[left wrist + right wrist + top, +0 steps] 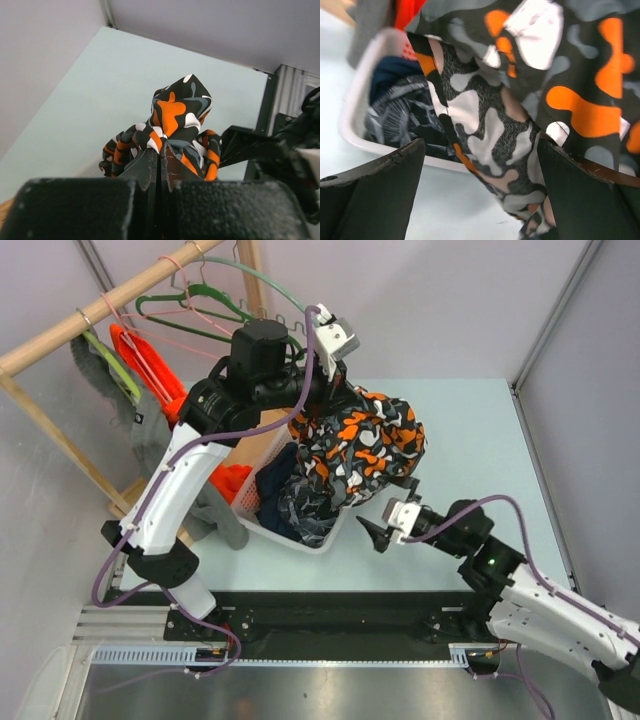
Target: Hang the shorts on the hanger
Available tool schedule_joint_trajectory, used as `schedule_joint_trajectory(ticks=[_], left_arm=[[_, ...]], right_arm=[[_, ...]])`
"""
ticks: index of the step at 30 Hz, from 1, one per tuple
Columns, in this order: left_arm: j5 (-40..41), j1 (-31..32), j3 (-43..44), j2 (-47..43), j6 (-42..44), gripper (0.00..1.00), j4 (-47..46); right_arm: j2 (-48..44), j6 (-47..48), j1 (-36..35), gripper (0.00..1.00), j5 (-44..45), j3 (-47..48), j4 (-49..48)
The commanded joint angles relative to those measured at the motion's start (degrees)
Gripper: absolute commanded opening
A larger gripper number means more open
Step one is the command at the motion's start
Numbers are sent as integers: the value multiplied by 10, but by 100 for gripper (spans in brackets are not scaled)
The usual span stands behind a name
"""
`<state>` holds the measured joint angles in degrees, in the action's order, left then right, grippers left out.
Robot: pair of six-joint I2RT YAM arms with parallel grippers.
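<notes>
The shorts [362, 443], dark with orange, white and grey blobs, hang bunched above the white basket [322, 540]. My left gripper [337, 378] is raised and shut on their top. In the left wrist view its fingers [150, 162] pinch a fold of the shorts [176, 112]. My right gripper [388, 508] is open at the shorts' lower right edge. In the right wrist view a hanging flap of the shorts [495, 135] lies between the wide-apart fingers [380, 185], untouched by the left one. The pink wire hanger [205, 302] hangs on the wooden rod at the back left.
The wooden rod [90, 315] also carries a dark green hanger [185, 308], a pale green hanger [262, 282], an orange garment [148, 362] and a grey-green one [105, 365]. The basket holds dark blue-grey clothes [400, 107]. A grey cloth [225, 518] lies beside it.
</notes>
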<state>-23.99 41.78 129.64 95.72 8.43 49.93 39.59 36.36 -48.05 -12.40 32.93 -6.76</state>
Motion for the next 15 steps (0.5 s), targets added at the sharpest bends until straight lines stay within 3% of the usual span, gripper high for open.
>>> schedule_joint_trajectory(ticks=[1,2,4,5,7,8,14,15], left_arm=[[-70,2,-19,-2,-41,0,-43],[-73,2,-25,-4,-43,1,-44],[-79,3,-47,-8,-45,0,-46],[-80,3,-53,-10,-45,0,-47],[-78,3,-70,-12,-45,0,-53],[-74,3,-75,-12,-44,0,-55],[-22,2,-77,13,-34,1,-59],[-6,2,-72,27,-32,6,-59]], right_arm=[[36,120,-51,100,163,-35,-176],[50,131,-60,97,176,-34,-205],[58,134,-67,81,209,-28,-221],[59,131,-69,48,216,-11,-217],[56,107,-68,12,225,12,-190],[54,90,-65,0,227,46,-154],[32,-87,-39,0,86,192,64],[37,-129,-31,0,64,234,88]])
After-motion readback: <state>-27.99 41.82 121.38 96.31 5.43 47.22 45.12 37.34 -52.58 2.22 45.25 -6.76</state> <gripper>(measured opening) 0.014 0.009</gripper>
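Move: The near, lower edge of the hanging shorts lies just off the open right gripper, some 3 cm ahead, 1 cm to its left and 1 cm below. From the left gripper, still holding their top, that edge is about 8 cm back, 8 cm right and 16 cm down; the green hanger is roughly 12 cm ahead and 25 cm left, about level. The laundry basket's middle lies some 5 cm forward, 18 cm left and 22 cm below the right hand. Ease the right gripper about 3 cm forward and slightly down into the shorts' hanging lower edge, turning it some 10 degrees clockwise, and shut the fingers to pinch the cloth. Then lift it roughly 9 cm straight up while the left gripper keeps its hold and sinks about 5 cm. ##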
